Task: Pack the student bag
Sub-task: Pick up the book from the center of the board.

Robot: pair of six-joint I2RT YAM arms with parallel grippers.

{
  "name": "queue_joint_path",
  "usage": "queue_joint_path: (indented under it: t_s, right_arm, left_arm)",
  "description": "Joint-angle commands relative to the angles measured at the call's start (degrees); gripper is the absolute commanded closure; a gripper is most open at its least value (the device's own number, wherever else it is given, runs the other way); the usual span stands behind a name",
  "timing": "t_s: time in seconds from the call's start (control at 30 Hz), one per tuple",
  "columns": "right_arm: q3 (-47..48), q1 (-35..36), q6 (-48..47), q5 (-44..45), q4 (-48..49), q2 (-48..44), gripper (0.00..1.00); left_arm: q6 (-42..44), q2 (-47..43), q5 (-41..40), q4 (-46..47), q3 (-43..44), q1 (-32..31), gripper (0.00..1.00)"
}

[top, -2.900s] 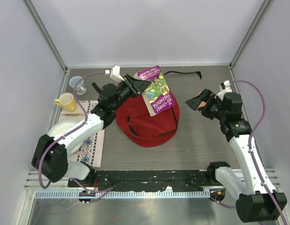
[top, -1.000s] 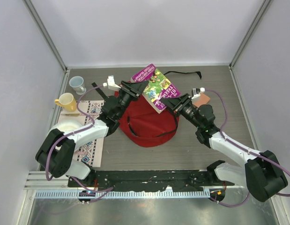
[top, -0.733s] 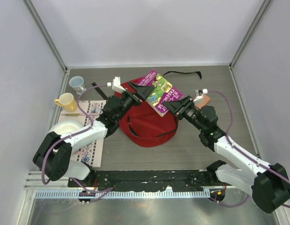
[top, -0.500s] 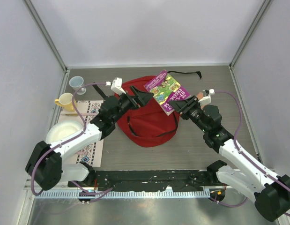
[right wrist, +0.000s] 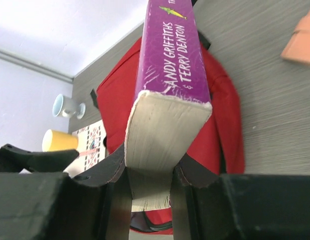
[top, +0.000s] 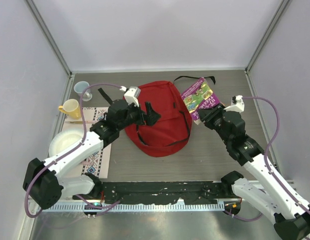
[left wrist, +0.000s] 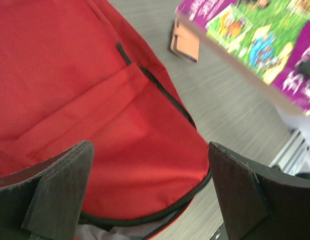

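Note:
The student bag [top: 160, 122], a large red fabric backpack with black trim, lies flat in the middle of the table. My left gripper [top: 147, 114] hovers over its left part, jaws wide open and empty; in the left wrist view the bag [left wrist: 94, 100] fills the space between my fingers [left wrist: 59, 190]. My right gripper [top: 209, 113] is shut on a thick purple book [top: 199, 96], held in the air just right of the bag. The right wrist view shows the book [right wrist: 170, 85] clamped at its page edge, spine up, with the bag [right wrist: 227, 125] behind it.
A yellow mug [top: 69, 108] and a pale blue cup [top: 82, 89] stand at the far left, next to a patterned mat [top: 97, 150] and a white bowl [top: 64, 143]. A small orange object [left wrist: 185, 42] lies right of the bag. A black strap [top: 195, 78] trails behind.
My left gripper let go of the book, opened wide and drew back over the bag. My right gripper carried the book rightward, off the bag.

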Motion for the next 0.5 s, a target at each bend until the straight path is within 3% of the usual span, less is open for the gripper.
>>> queue_joint_path:
  t_s: [0.0,0.13,0.27,0.47]
  right_arm:
    - [7.38,-0.31,-6.36,10.22,-1.44,-3.45,0.99]
    - [8.09,-0.30,-6.89,13.04,-4.60,-5.30,0.99]
    - [8.36,-0.31,-7.07,14.18,-5.93,-6.09,0.99]
    - [8.10,-0.39,-6.19,14.19,-6.90,-6.53,0.99]
  left_arm:
    - [5.99,1.51,7.94,-5.56,3.37,-0.76,0.00]
    - [11.59,6.33,8.57,-9.85,6.35,-4.79,0.00]
    - [17.05,13.36,6.02,-17.15,13.38,-12.87,0.01]
    - [16.90,19.17,8.82,-16.19,16.37,-16.66,0.03]
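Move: The left hand, empty and open over the red bag, has the near right rim of the bag's opening about 7 cm back towards the base, 12 cm to its right and some 17 cm below. The purple book stands around 18 cm to its right and 5 cm farther out, at about its height. From the right hand, already gripping that book, the rim lies roughly 11 cm left, 6 cm back and 19 cm below; the wallet is some 11 cm ahead, 6 cm right and 22 cm down. With its fingers staying wide open, the left hand sweeps right, back and down over the red bag, some 14 cm in all and gathering speed, towards the near right rim of its opening, while turning about 25 degrees clockwise and lifting its left side. The right hand keeps the purple book pinched and makes room, easing about 5 cm to the right and a little back from the bag, rising slightly before sinking part of the way again, with a slight clockwise turn. ##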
